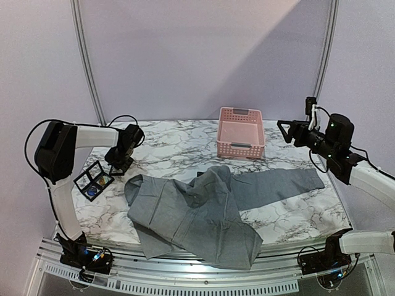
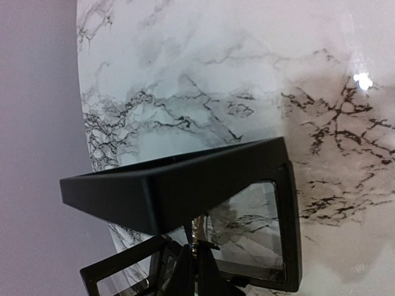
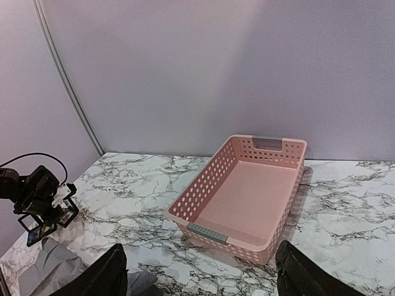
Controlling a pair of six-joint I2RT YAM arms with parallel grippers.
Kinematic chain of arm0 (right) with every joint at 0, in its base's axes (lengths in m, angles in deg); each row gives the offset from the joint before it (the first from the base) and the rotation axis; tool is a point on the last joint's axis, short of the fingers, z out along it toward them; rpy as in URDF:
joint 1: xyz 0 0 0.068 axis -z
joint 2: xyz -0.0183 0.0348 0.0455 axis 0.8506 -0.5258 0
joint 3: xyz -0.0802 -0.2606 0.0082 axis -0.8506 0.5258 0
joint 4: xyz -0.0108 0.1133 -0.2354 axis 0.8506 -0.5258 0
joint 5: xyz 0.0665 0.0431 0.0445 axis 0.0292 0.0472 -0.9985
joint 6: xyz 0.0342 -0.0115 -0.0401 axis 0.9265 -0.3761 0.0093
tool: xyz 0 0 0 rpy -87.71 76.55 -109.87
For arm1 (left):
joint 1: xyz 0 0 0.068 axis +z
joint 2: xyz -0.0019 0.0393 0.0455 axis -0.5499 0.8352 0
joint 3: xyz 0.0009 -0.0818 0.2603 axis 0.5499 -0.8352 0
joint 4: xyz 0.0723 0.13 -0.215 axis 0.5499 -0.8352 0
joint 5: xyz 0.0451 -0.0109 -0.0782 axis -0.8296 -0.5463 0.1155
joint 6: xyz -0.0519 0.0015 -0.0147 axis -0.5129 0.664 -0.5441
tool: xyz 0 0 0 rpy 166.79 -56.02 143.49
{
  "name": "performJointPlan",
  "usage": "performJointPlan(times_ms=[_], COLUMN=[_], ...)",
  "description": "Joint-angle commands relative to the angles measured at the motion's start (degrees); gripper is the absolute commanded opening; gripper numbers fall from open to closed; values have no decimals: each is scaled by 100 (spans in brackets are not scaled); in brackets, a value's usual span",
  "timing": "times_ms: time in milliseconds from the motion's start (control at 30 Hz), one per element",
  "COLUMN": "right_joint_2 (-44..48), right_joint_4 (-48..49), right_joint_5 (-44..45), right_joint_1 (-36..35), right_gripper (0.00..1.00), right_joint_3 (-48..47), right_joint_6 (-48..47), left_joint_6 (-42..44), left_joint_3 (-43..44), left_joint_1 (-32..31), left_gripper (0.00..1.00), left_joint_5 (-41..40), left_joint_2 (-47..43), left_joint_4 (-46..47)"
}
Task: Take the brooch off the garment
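The grey garment (image 1: 197,209) lies crumpled across the middle and front of the marble table; a corner of it also shows in the right wrist view (image 3: 49,270). My left gripper (image 1: 118,161) is low at the table's left, right by an open black display case (image 1: 94,180). In the left wrist view the gripper (image 2: 197,268) is shut on a small sparkling brooch (image 2: 197,237), held upright just inside the case's raised black frame (image 2: 179,185). My right gripper (image 1: 285,129) is raised at the far right, open and empty (image 3: 200,287), apart from the garment.
A pink perforated basket (image 1: 241,132) stands at the back centre, and its rim also shows in the right wrist view (image 3: 210,231). A garment sleeve (image 1: 284,182) stretches right. Bare marble (image 2: 203,68) lies beyond the case, with the table's left edge close by.
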Motion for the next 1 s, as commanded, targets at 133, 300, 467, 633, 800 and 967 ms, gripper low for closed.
performJointPlan(times_ms=[133,300,467,633,800,967], right_joint_2=[111,85,96,117,116,78], right_joint_4=[57,62,44,18,9,-12], right_joint_5=[102,91,144,186,213,258], right_joint_1=[28,25,28,29,33,30], right_gripper=[82,82,82,82,82,86], right_joint_3=[163,160,153,153,161,153], right_joint_6=[123,131,133,131,146,125], left_joint_6=[32,32,32,32,2,10], left_joint_3=[105,87,48,-86,-189,-370], left_joint_1=[56,46,28,18,17,2], left_gripper=[14,22,30,40,46,46], left_joint_5=[255,422,626,862,1119,1201], left_joint_2=[62,-47,-189,-471,-705,-1005], left_joint_4=[-83,-34,30,143,162,197])
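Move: The brooch is still pinched in the left fingers; its place is the flat windowed half of the small case, some 2 cm right of that hand, level with it fore and aft, and 2 cm below. The case's raised half stands about 5 cm ahead and 2 cm left of the hand; the big case is roughly 6 cm back and 9 cm left. From the right hand the flat half lies around 60 cm left, 5 cm ahead and 26 cm below. The brooch is let go over the small case's flat window: the left fingers open from shut to nearly half wide while the hand sinks almost 1 cm and slides right. It then rises about 3 cm from its lowest point, some 2.5 cm right in all, the wrist rolling about 10 degrees so the fingers point more steeply down. ##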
